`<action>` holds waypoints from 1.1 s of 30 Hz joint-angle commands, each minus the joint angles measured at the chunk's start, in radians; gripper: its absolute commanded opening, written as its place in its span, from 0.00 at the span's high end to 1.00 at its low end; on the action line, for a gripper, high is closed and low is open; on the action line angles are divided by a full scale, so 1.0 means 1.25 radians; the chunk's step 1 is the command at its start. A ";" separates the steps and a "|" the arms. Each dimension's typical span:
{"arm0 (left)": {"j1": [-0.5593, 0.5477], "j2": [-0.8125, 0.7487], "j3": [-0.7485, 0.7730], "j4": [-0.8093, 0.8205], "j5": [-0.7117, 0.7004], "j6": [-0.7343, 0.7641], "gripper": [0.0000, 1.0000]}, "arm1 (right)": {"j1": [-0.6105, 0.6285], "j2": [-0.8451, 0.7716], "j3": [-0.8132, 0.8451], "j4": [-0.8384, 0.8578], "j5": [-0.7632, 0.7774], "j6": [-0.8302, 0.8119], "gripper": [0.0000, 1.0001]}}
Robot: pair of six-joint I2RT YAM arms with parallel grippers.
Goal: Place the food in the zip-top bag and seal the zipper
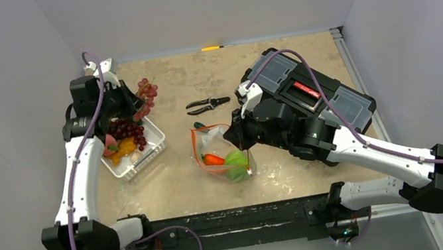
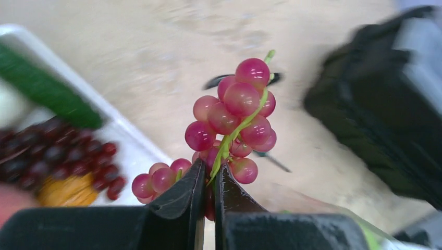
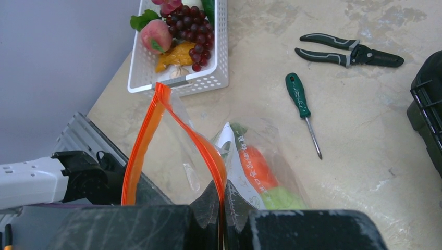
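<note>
My left gripper (image 2: 208, 174) is shut on the green stem of a pink-red grape bunch (image 2: 240, 112), held up above the far end of the white basket (image 1: 159, 137). From above, that bunch (image 1: 148, 96) hangs just right of the gripper (image 1: 135, 108). Left in the basket are a dark grape bunch (image 3: 190, 26), a peach (image 3: 156, 35), a cucumber (image 2: 47, 91) and an orange piece. My right gripper (image 3: 223, 190) is shut on the zipper (image 3: 206, 148), holding the mouth of the zip-top bag (image 1: 220, 152) open. Inside the bag lie a carrot (image 3: 258, 169) and a green cabbage (image 1: 235, 163).
Black-handled pliers (image 1: 207, 105) lie behind the bag and a green-handled screwdriver (image 3: 299, 99) lies beside it. A black toolbox (image 1: 314, 93) stands at the right under my right arm. The basket sits close to the left wall.
</note>
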 commanded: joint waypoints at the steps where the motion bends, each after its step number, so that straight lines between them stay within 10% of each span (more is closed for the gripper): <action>1: -0.012 -0.107 -0.094 0.338 0.452 -0.085 1.00 | -0.001 0.000 0.011 0.058 0.010 0.023 1.00; 6: -0.075 -0.161 -0.203 0.804 0.738 -0.317 1.00 | -0.001 0.002 0.026 0.051 0.016 0.036 1.00; 12: -0.144 -0.092 -0.284 1.599 0.818 -0.846 1.00 | -0.001 -0.004 0.019 0.047 0.051 0.069 1.00; 26: -0.346 -0.110 -0.360 1.612 0.894 -0.747 1.00 | -0.002 -0.049 0.001 0.083 0.026 0.110 1.00; 33: -0.346 -0.106 -0.355 1.330 0.842 -0.542 1.00 | -0.002 -0.075 -0.016 0.083 0.032 0.116 1.00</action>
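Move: The left hand already holds the pink grapes high beyond the basket's edge; the bag's mouth lies about 21 cm back and 24 cm to its right, at much its own height. The basket's middle is some 13 cm to this hand's left, 1 cm back and 18 cm below; the black shears lie about 6 cm ahead, 22 cm right and 22 cm below. From the right hand, already pinching the rim, the mouth's middle is roughly 7 cm left, 3 cm back and 3 cm below. The left hand keeps its closed grip on the pink grapes and swings them away from the basket towards the bag's mouth, going some 20 cm right and 22 cm back while climbing about 15 cm, most of the rightward travel early and the backward travel running on, before it eases down 3 cm near the end. On the way its wrist swings about 90 degrees clockwise and levels out, so that fingers that pointed forward and down now point right towards the right gripper, which keeps pinching the bag's rim almost in place, rolls a few degrees and lifts a centimetre or so at the last. ##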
